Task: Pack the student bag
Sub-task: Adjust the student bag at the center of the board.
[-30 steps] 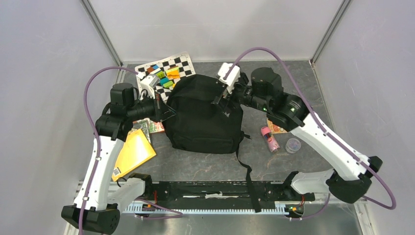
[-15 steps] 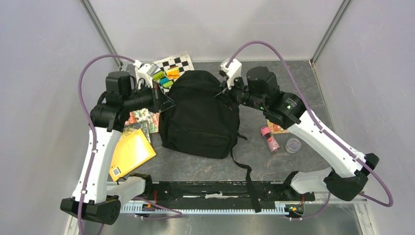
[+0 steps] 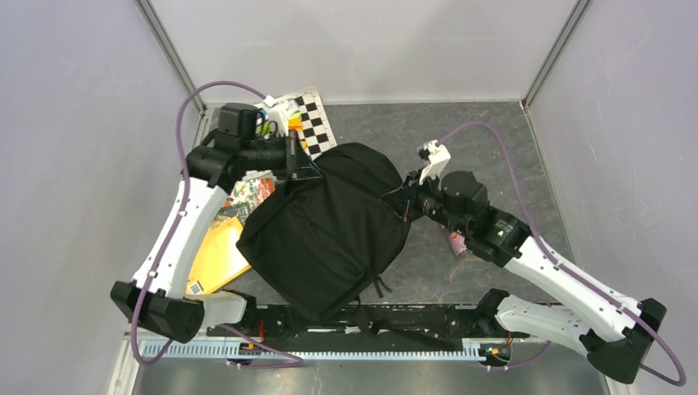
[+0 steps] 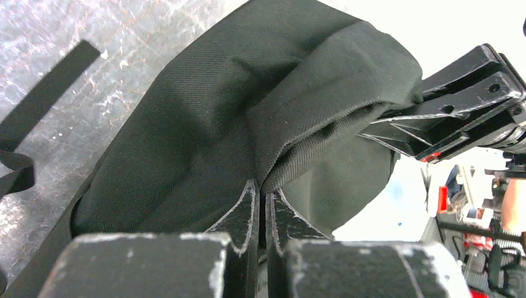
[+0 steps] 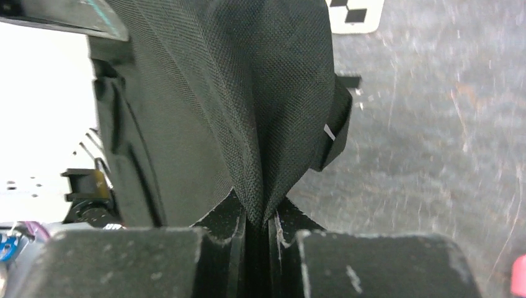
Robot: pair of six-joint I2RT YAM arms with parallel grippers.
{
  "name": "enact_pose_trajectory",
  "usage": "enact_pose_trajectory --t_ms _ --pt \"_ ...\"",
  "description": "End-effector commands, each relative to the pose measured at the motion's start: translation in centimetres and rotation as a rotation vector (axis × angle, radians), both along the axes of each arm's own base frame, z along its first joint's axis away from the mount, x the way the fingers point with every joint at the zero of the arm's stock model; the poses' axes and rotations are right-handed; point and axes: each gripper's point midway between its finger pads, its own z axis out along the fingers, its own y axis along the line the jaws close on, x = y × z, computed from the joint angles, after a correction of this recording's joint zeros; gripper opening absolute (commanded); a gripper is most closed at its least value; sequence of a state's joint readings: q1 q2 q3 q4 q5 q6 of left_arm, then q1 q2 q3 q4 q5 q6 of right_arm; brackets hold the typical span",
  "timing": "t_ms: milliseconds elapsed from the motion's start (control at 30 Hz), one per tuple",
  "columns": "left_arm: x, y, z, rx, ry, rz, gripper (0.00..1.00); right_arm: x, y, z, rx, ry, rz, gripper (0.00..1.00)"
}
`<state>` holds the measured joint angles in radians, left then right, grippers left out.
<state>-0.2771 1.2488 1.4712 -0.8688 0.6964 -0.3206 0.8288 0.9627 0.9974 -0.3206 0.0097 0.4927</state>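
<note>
The student bag is a big black fabric backpack, lifted and slanted across the middle of the table, its lower end over the near rail. My left gripper is shut on a fold of the bag's fabric at its far-left edge; in the left wrist view the cloth is pinched between the tips of that gripper. My right gripper is shut on the bag's right edge, where a ridge of black weave runs down into the closed gripper. A loose strap lies on the table.
A checkerboard mat lies at the back behind the left arm. A yellow book and printed booklets lie left of the bag. A pink bottle shows by the right arm. A black rail runs along the near edge.
The right gripper has shut on the bag's fabric. Both arms have turned the bag and pulled it toward the near left; the left wrist moved back, the right wrist came nearer.
</note>
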Motion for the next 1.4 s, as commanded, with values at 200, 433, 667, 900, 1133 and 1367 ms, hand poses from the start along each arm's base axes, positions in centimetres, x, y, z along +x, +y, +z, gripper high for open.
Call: enact_pose_trajectory --t_ms 200,433,667,900,1133,1367 --pt "3.9 -3.9 -5.3 0.21 -0.149 -0.002 0.44 0.7 -5.6 -13.8 -0.071 0.205 -0.357 0.0" --pt "1.9 -4.5 -4.7 0.287 -0.325 -0.026 1.0 0.9 -9.6 -18.0 -0.161 0.185 -0.516 0.05" --pt "-4.0 -6.2 -7.1 0.186 -0.33 -0.13 1.0 2.3 -7.9 -18.3 -0.243 0.133 -0.443 0.25" --pt "-9.2 -6.7 -10.5 0.099 -0.249 -0.168 1.0 4.0 -8.2 -15.9 -0.409 0.043 -0.422 0.93" --pt "-12.9 -7.9 -13.5 0.151 -0.223 -0.228 1.0 0.9 -8.8 -15.4 -0.477 0.082 -0.267 0.98" --pt "-14.8 -9.5 -14.8 0.348 -0.371 -0.232 0.99 -5.4 -7.4 -18.0 -0.399 0.238 0.007 0.98"
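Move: Both closed grippers still hold the student bag's raised edge; its middle hangs about 8 cm back, 1 right and 13 below the left hand, about 4 back, 18 left and 10 below the right. Its landing spot is level with the left hand, about 10 cm right and 29 below, or 4 ahead, 12 left and 26 below the right. The yellow folder lies level with and 25 left of the left hand; the pink pencil case is 8 ahead and 14 right of the right hand. Lower the student bag with both grippers, shifting right, and open the left wide early, about 7 cm down, then draw the left back and down over the bag to above its near edge. Carry the right on down about 20 cm with its hold, turning clockwise, let go near the board, and lift it roughly 6 cm, fingers wide. ##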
